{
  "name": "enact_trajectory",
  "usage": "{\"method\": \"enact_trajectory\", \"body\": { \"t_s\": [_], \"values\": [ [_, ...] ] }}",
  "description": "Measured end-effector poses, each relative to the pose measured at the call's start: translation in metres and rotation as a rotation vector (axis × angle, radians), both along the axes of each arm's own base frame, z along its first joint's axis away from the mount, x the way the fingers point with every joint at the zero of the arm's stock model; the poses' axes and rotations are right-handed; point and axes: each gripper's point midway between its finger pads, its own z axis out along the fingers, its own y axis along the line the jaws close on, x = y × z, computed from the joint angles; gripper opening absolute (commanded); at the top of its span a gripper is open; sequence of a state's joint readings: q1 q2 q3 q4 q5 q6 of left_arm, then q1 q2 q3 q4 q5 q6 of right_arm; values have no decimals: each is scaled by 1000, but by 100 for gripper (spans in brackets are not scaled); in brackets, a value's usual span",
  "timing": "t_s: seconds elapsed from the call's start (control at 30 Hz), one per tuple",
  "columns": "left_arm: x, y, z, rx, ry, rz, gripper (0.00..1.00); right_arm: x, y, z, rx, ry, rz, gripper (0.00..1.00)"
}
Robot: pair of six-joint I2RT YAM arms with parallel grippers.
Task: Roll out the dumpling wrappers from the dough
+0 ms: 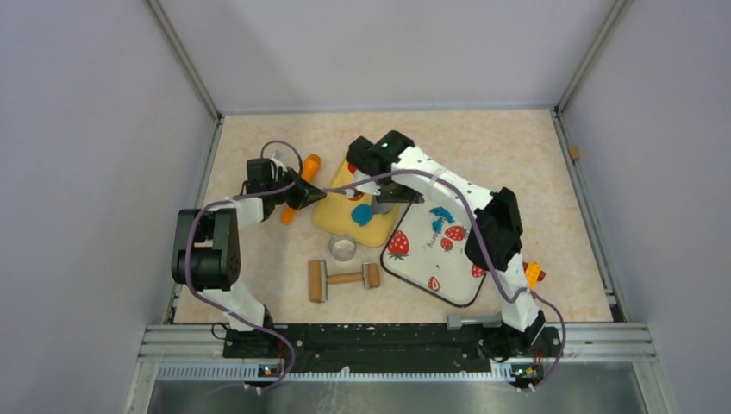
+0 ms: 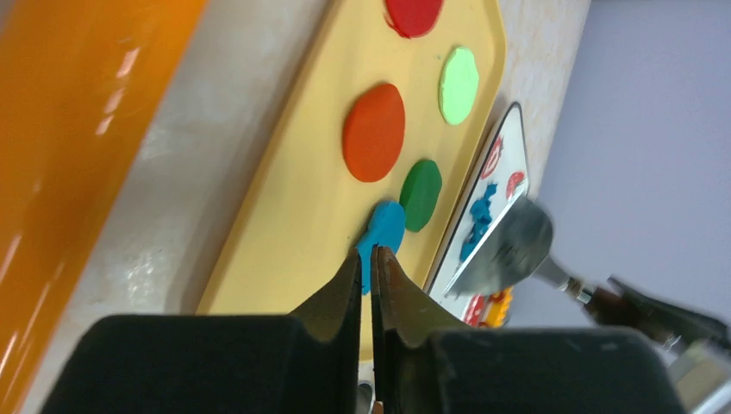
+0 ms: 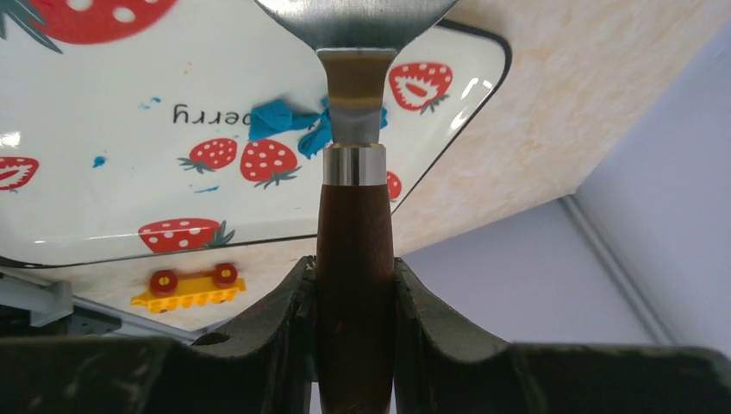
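Note:
A round blue dumpling wrapper (image 2: 387, 226) lies flat on the yellow tray (image 2: 293, 216), beside red, orange and green discs. My left gripper (image 2: 369, 254) hovers just short of the wrapper's edge. Its jaws are pressed almost together with only a thin slit and nothing between them. Ragged blue dough (image 3: 278, 119) scraps sit on the strawberry-print tray (image 3: 103, 207). My right gripper (image 3: 353, 267) is shut on the dark wooden handle of a metal spatula (image 3: 353, 21). The spatula blade (image 2: 507, 248) hangs over the right part of the yellow tray. From above, the wrapper (image 1: 363, 211) lies between both grippers.
A wooden rolling pin (image 1: 345, 278) and a round metal cutter (image 1: 342, 247) lie in front of the yellow tray. An orange cylinder (image 1: 301, 191) lies under my left wrist. A small yellow toy with red wheels (image 3: 188, 289) sits by the strawberry tray's near right corner.

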State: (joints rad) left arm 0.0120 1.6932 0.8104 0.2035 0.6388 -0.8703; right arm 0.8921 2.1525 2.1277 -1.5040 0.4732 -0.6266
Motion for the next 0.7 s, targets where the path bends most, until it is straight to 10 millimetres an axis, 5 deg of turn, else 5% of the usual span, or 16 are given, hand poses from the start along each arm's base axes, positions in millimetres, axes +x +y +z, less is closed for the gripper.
{"method": "enact_trajectory", "body": {
  "t_s": [0.4, 0.6, 0.7],
  "values": [
    [-14, -80, 26, 125, -178, -452, 10, 17, -150, 30, 399, 100, -520, 0],
    [-32, -107, 30, 168, -199, -609, 11, -23, -248, 22, 542, 47, -813, 0],
    [-29, -109, 40, 192, -224, -645, 12, -53, -278, 2, 555, 34, -931, 0]
  ]
}}
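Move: The blue wrapper lies on the yellow tray about 10 cm to the right of my left hand, 4 cm nearer the base and some 9 cm below. The orange-red wrapper is 8 cm right and 3 cm ahead, the green one 15 cm right and level. My right hand already holds the spatula; the bare table I take it to is roughly 29 cm right, 5 cm back and 16 below, beyond the strawberry tray, whose middle is 9 cm right and 5 back. I whisk the spatula, still gripped by its handle, about 28 cm right over the strawberry tray, ending a little farther back and turning my right wrist some 50 degrees clockwise. Meanwhile my left hand, nearly shut and empty, swings 11 cm right over the yellow tray, rising a few centimetres and turning clockwise; it touches nothing at the end. ##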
